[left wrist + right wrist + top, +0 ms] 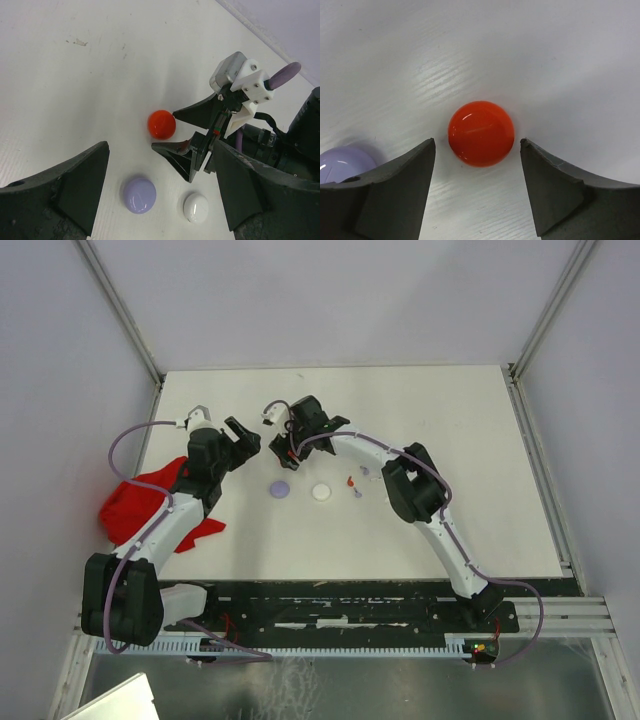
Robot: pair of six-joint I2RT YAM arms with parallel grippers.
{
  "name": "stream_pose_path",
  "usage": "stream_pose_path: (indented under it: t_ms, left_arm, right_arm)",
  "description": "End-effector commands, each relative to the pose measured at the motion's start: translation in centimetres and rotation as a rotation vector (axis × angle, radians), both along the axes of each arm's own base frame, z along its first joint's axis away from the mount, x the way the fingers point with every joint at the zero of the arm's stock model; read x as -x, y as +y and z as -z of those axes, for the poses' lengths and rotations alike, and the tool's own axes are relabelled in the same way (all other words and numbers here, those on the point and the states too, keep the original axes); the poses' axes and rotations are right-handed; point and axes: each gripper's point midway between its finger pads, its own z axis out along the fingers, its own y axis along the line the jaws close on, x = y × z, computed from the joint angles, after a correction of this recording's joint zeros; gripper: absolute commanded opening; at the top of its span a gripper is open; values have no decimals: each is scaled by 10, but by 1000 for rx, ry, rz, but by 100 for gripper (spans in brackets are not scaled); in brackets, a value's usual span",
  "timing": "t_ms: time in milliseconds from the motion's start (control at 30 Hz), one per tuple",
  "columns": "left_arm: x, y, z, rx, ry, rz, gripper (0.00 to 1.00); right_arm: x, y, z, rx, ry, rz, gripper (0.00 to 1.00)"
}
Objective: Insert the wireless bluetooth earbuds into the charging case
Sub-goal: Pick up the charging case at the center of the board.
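Observation:
A glossy red round charging case (481, 132) lies on the white table. My right gripper (476, 150) is open, a fingertip on either side of it and a small gap at each side. In the left wrist view the red case (161, 124) sits at the right gripper's (163, 130) tips, with a lilac case (139, 194) and a white case (196, 207) nearer. My left gripper (160, 160) hangs open above them, holding nothing. The tiny earbuds, red (350, 482), white (357, 492) and lilac (364, 471), lie right of the white case (321, 493).
A crumpled red cloth (140, 505) lies under the left arm at the table's left edge. Grey walls stand on three sides of the table (450, 440). A black rail (350, 605) runs along the near edge.

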Motion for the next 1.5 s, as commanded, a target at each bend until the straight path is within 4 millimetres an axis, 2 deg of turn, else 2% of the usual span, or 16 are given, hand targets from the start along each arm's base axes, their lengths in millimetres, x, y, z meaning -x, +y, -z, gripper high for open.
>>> stream_pose_path:
  t_ms: [0,333,467,633,733,867,1033,1167,1300,1467]
  left_arm:
    - [-5,-2,-25,23,-67,-1,90]
    - [-3,0,-25,20,-66,-6,90]
    - [-2,0,-24,20,-67,-6,90]
    - [-2,0,-24,21,-66,-7,90]
    - [-2,1,-24,21,-65,-9,90]
    - [-3,-1,-24,26,-67,-4,90]
    - [-8,-5,-24,55,-73,0,90]
    - [-14,-16,-27,115,-91,30,90]
    - [-21,-30,-33,180,-133,83,88]
    - [-24,-52,-36,258,-162,184,84]
  right_arm:
    - [-9,10,-13,-3,-54,-9,76]
    - [-13,8,-12,11,-64,22,66]
    - [-15,8,-13,12,-66,30,54]
    - [-15,9,-12,14,-68,30,43]
    - [-16,9,-16,6,-78,31,31]
    - [-14,7,-25,-38,-114,41,28]
    - [-14,4,-59,-145,-169,73,25]
    - [-12,-5,-84,-210,-153,96,23]
    - [-6,-22,-120,-301,-146,130,23]
    - [8,-53,-149,-349,-124,171,23]
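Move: The red charging case already sits between the right gripper's open fingertips, about 1 cm ahead and 1 cm below, with no sideways offset. From this hand, the purple disc is roughly 7 cm back and 2 cm left, the white disc 8 cm back and 7 cm right, and the nearest red earbud 5 cm back and 14 cm right, all near board level. From the left gripper, the case is some 6 cm ahead, 9 cm right and 15 cm below. Close the right fingers on the sides of the red charging case, creeping barely 1 cm forward while you do, and pinch it firmly. Then lift it about 6 cm off the board, carrying it some 5 cm right and slightly back, with a slight clockwise turn and roll of roughly 10 degrees. As it rises, start the left gripper, still open, about 3 cm right and a little forward, towards the case. ##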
